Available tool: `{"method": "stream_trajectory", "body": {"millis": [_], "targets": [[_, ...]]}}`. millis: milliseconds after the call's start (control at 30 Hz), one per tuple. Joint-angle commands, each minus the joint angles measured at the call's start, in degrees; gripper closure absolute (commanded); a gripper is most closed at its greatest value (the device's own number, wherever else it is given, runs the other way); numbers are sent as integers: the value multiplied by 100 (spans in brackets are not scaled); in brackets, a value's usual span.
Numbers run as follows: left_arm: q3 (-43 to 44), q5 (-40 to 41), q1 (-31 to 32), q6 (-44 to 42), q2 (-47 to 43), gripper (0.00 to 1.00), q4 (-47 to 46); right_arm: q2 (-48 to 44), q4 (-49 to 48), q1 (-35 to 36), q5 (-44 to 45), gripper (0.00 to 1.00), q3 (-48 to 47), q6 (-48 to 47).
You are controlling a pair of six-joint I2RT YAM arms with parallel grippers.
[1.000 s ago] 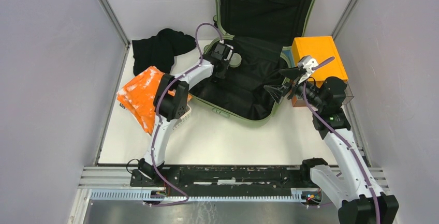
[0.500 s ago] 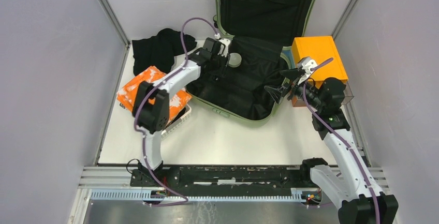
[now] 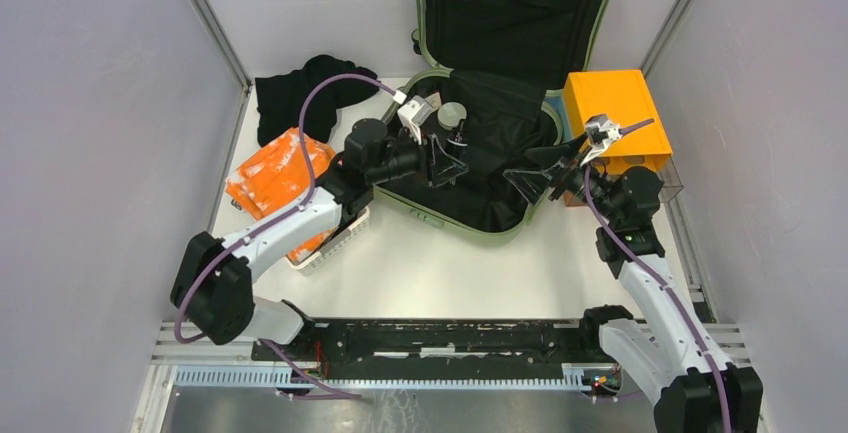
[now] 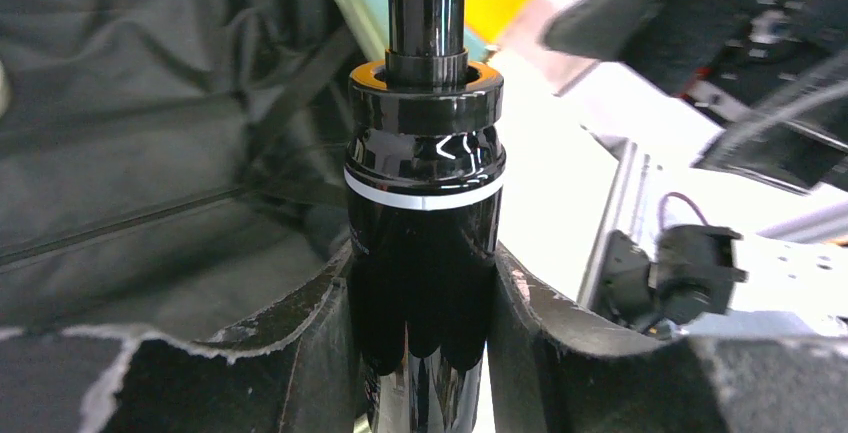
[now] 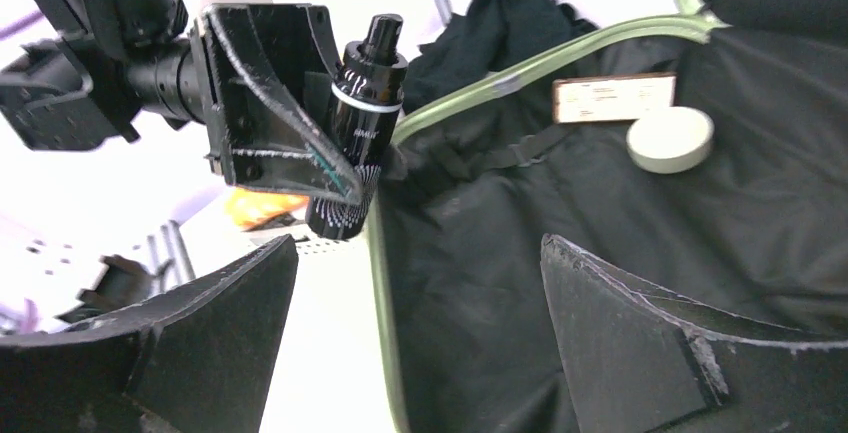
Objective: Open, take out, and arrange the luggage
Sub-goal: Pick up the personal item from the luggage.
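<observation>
The sage-green luggage [image 3: 423,215] lies open at the back, its lid [image 3: 510,8] propped upright and its black lining showing; it also shows in the right wrist view [image 5: 560,58]. My left gripper [image 3: 443,161] is over the suitcase's left part, shut on a glossy black pump bottle [image 4: 425,183] with a white ring, which it holds clear of the lining. The bottle also shows in the right wrist view [image 5: 360,113]. My right gripper [image 3: 528,165] is open and empty over the suitcase's right edge, facing the left gripper. A round pale-green tin [image 3: 452,113] lies in the suitcase.
An orange box [image 3: 615,113] stands right of the suitcase. Black clothing [image 3: 305,93] lies at the back left. A white perforated basket [image 3: 338,238] holds an orange packet [image 3: 280,173] on the left. A pale label card [image 5: 613,98] sits on the lining.
My left arm has pulled back from the suitcase's far left corner and swung right and nearer, carrying the black bottle. My right gripper has shifted slightly.
</observation>
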State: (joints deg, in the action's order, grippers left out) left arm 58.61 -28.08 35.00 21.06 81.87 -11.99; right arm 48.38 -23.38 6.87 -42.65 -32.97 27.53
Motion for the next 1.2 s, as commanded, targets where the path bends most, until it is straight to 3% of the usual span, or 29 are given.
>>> {"method": "stream_trajectory", "body": {"millis": [0, 100, 367, 733, 1167], "targets": [[-282, -167, 244, 775, -616, 98, -1540, -13, -985, 186, -243, 2, -5, 1042], [-392, -77, 430, 890, -717, 98, -1698, 62, -784, 407, -156, 2, -153, 910], [-459, 94, 916, 854, -719, 98, -1708, 406, -1414, 948, -21, 2, -233, 1312], [-533, 75, 1146, 751, -708, 98, -1709, 702, -1947, 1224, 184, 2, -406, 1767], [-527, 22, 1201, 742, -724, 95, -1715, 975, -1754, 1679, 253, 33, -569, 1537]]}}
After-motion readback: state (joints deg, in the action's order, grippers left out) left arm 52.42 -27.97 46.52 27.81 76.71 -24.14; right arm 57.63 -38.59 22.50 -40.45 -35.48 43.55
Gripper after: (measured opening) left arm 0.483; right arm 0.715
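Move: The left gripper already holds the personal item, a black bottle, upright about its middle. From this hand the waiting right gripper lies some 14 cm to the right, 4 cm back and 4 cm higher; from the right hand the personal item is about 14 cm left, 4 cm ahead and 4 cm lower. Down in the luggage, 23 cm below the left hand, sit a round tin, 25 cm ahead and 3 cm left, and a small box, 28 cm ahead and 10 cm left. Back by roughly 8 cm, and about half that to the right and up, the left arm brings the personal item to the right gripper, turning slightly clockwise and keeping its grip. The right hand comes to meet it, about 8 cm left with a little rise and draw back, swinging counter-clockwise; its wide-open fingers straddle the capped upper end and begin to close. ##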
